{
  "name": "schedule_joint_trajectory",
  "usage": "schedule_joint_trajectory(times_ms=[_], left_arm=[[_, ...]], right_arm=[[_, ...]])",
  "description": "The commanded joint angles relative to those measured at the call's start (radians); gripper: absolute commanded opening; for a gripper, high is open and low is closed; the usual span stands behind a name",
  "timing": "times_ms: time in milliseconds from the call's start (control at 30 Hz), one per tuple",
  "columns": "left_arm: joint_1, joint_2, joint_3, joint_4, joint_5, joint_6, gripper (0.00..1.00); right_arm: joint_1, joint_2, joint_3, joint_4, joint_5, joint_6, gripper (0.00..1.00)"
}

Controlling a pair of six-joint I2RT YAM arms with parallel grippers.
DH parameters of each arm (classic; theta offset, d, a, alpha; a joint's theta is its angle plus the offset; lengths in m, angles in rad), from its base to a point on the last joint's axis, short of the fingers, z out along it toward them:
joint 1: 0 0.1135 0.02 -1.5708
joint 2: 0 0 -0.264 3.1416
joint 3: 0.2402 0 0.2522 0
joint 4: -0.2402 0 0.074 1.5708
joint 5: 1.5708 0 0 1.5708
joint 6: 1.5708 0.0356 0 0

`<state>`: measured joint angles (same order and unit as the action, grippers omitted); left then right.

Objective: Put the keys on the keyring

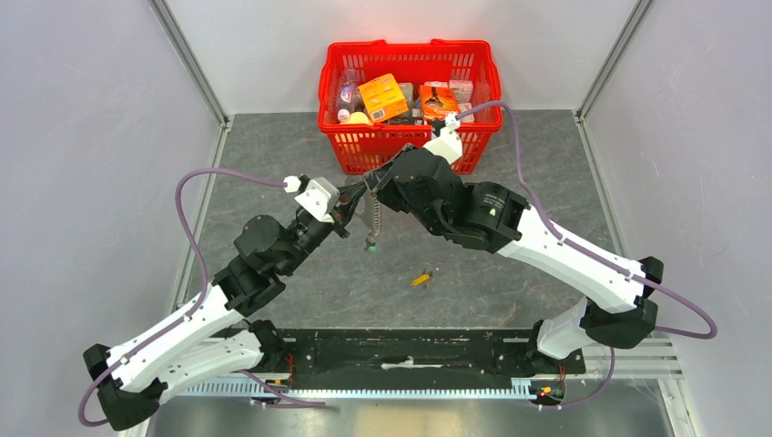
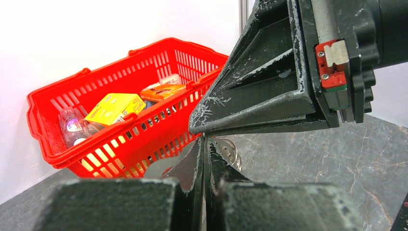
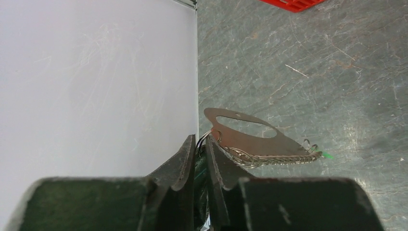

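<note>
The keyring (image 1: pixel 374 218) hangs above the table between my two grippers, with the green key (image 1: pixel 371 244) dangling from its lower end. My left gripper (image 1: pixel 353 202) and my right gripper (image 1: pixel 371 185) meet tip to tip and are both shut on it. In the right wrist view my right gripper (image 3: pixel 203 144) pinches the wire end. The coiled stretch (image 3: pixel 272 158), a flat metal tag (image 3: pixel 284 142) and the green key (image 3: pixel 327 155) run out to the right. In the left wrist view my left gripper (image 2: pixel 205 142) is shut, with the coil (image 2: pixel 231 151) beside it. The yellow key (image 1: pixel 421 279) lies loose on the table.
A red plastic basket (image 1: pixel 410 153) with boxes and bottles stands at the back centre, just behind the grippers. It also shows in the left wrist view (image 2: pixel 120 149). White walls bound the table on the left, the right and behind.
</note>
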<state>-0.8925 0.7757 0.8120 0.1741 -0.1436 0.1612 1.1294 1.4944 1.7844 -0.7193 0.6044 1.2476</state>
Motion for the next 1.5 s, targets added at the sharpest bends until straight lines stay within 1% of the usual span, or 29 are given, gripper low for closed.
schedule_joint_trajectory(times_ms=[0, 167, 633, 733, 833, 967, 1033, 1100, 1267, 1300, 1400, 1467], left_arm=[[-0.005, -0.020, 0.030, 0.068, 0.017, 0.012, 0.02], [-0.005, -0.023, 0.029, 0.066, 0.013, 0.013, 0.02], [-0.005, -0.036, 0.023, 0.060, 0.021, 0.006, 0.02], [-0.005, -0.043, 0.024, 0.055, 0.038, -0.004, 0.02], [-0.005, -0.055, 0.034, 0.030, 0.071, -0.021, 0.02], [-0.005, -0.062, 0.069, -0.036, 0.130, -0.061, 0.02], [-0.005, -0.071, 0.075, -0.062, 0.139, -0.077, 0.02], [-0.005, -0.085, 0.074, -0.074, 0.178, -0.100, 0.02], [-0.005, -0.105, 0.092, -0.137, 0.245, -0.167, 0.02], [-0.005, -0.108, 0.096, -0.150, 0.258, -0.200, 0.02], [-0.005, -0.104, 0.115, -0.194, 0.309, -0.265, 0.02], [-0.005, -0.101, 0.129, -0.223, 0.347, -0.300, 0.02]], right_arm=[[0.005, -0.035, -0.011, 0.013, -0.002, -0.014, 0.20], [0.003, -0.053, -0.024, 0.012, 0.005, -0.015, 0.20], [0.004, -0.116, -0.044, 0.013, -0.010, -0.047, 0.32], [0.004, -0.140, -0.054, 0.012, -0.013, -0.081, 0.34], [0.004, -0.186, -0.077, 0.023, -0.017, -0.180, 0.38], [0.003, -0.252, -0.141, 0.098, -0.120, -0.397, 0.43], [0.003, -0.275, -0.156, 0.105, -0.189, -0.516, 0.43], [0.003, -0.296, -0.170, 0.107, -0.263, -0.626, 0.43], [0.003, -0.357, -0.219, 0.082, -0.514, -0.911, 0.44], [0.003, -0.379, -0.235, 0.081, -0.568, -0.967, 0.45], [0.003, -0.433, -0.281, 0.073, -0.698, -1.089, 0.53], [0.003, -0.457, -0.286, 0.049, -0.740, -1.136, 0.55]])
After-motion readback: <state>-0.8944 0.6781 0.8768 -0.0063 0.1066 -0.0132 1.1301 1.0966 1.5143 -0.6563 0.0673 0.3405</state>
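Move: The two fingertip pairs meet at the top ring of the keyring: the left holds it and the right is already slightly open around it. From either hand, the keyring's middle lies about 4 cm back, 1 cm right and 5 cm below. The yellow key lies on the table roughly 7 cm back, 10 cm right and 37 cm below the right hand; the basket's middle is some 32 cm ahead, 8 cm right and 28 cm below it. Back and to its right, slowly at first and then quickly, the right hand withdraws about 12 cm from the ring. It opens its fingers to roughly half and, late on, swings some 45 degrees counter-clockwise with a roll, so they point left, back at the keyring. The left hand keeps its pinch, nearly still at first, then draws back about 6 cm while turning slightly clockwise. ##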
